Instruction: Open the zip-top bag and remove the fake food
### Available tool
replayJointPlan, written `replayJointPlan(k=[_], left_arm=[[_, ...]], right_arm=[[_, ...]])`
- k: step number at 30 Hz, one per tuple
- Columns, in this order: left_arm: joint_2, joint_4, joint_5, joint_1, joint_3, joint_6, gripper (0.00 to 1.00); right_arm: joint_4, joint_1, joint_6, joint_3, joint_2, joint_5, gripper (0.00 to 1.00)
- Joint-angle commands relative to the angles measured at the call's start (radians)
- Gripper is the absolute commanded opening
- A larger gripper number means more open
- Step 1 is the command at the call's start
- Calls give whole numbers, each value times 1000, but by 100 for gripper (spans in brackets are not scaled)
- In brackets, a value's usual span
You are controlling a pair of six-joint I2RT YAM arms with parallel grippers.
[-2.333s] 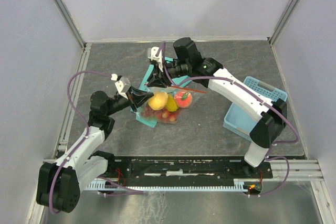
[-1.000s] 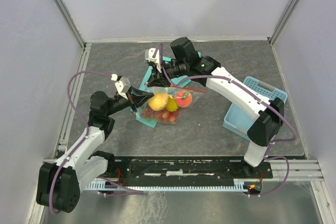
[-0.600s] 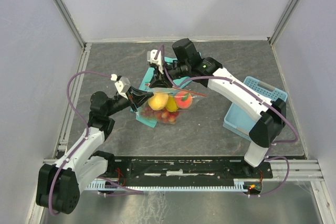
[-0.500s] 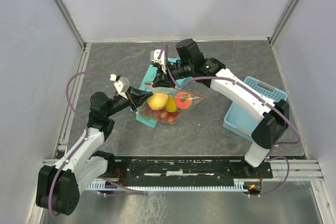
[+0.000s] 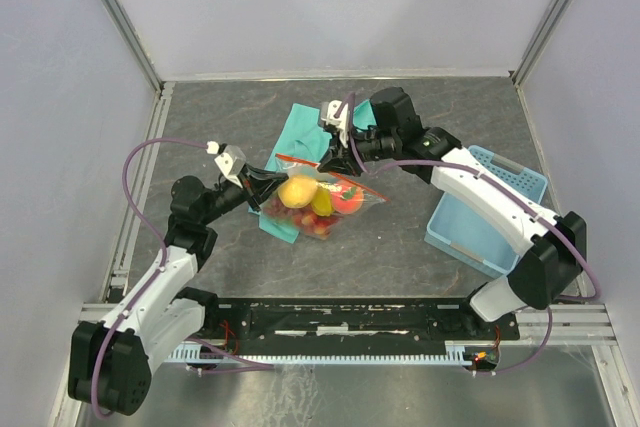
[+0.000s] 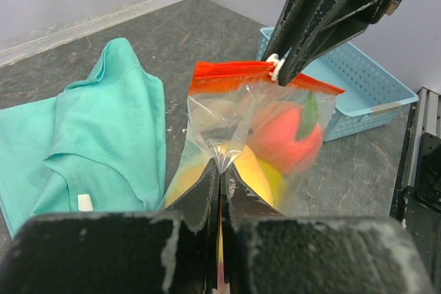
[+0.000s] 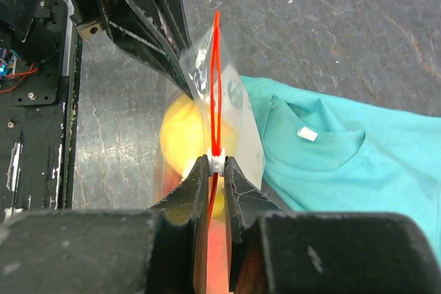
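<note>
The zip-top bag hangs between my two grippers, just above the table. Its orange-red zip strip runs along the top edge. My right gripper is shut on the white zip slider, partway along the strip. Between the slider and my left gripper the strip's two halves stand slightly apart. My left gripper is shut on a fold of the bag's clear side wall. The fake food sits inside: a yellow lemon, an orange-pink peach and red berries at the bottom.
A teal cloth lies on the dark table behind and under the bag. A light blue basket stands to the right. Metal rails border the table, with grey walls behind.
My right gripper has slid to the right along the zip strip with the slider, and its arm has swung right. The left gripper keeps its hold; the bag shifted slightly left.
</note>
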Motion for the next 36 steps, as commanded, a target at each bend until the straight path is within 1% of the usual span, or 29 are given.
replayJointPlan(k=[1, 21, 26, 36], left_arm=[[-21, 31, -57, 9, 13, 50, 3], [-32, 3, -87, 10, 15, 61, 3], [-36, -5, -92, 10, 15, 63, 3], [-43, -18, -107, 9, 17, 70, 3]], right_arm=[[52, -32, 52, -53, -86, 19, 10], [41, -110, 167, -318, -328, 167, 12], [34, -132, 180, -363, -391, 184, 12], [6, -165, 212, -416, -454, 237, 13]])
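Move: I have the zip's white slider pinched in my right fingers, about midway along. The zip's right-hand end lies some 14 cm to the right, 4 cm back and 5 cm lower. In the bag, the peach sits about 5 cm right, 6 cm back and 8 cm below my right hand; the big yellow fruit is 6 cm left, 5 cm back and 8 cm below. From my left hand, that zip end is about 22 cm right, 4 cm back and roughly level. Keeping the slider pinched, I draw it with my right hand along the red zip towards its right-hand end, about 10 cm to my right and some 3 cm down, while the wrist turns roughly 20 degrees clockwise. My left hand stays almost in place, still pinching the bag's clear side to hold it against the pull. ##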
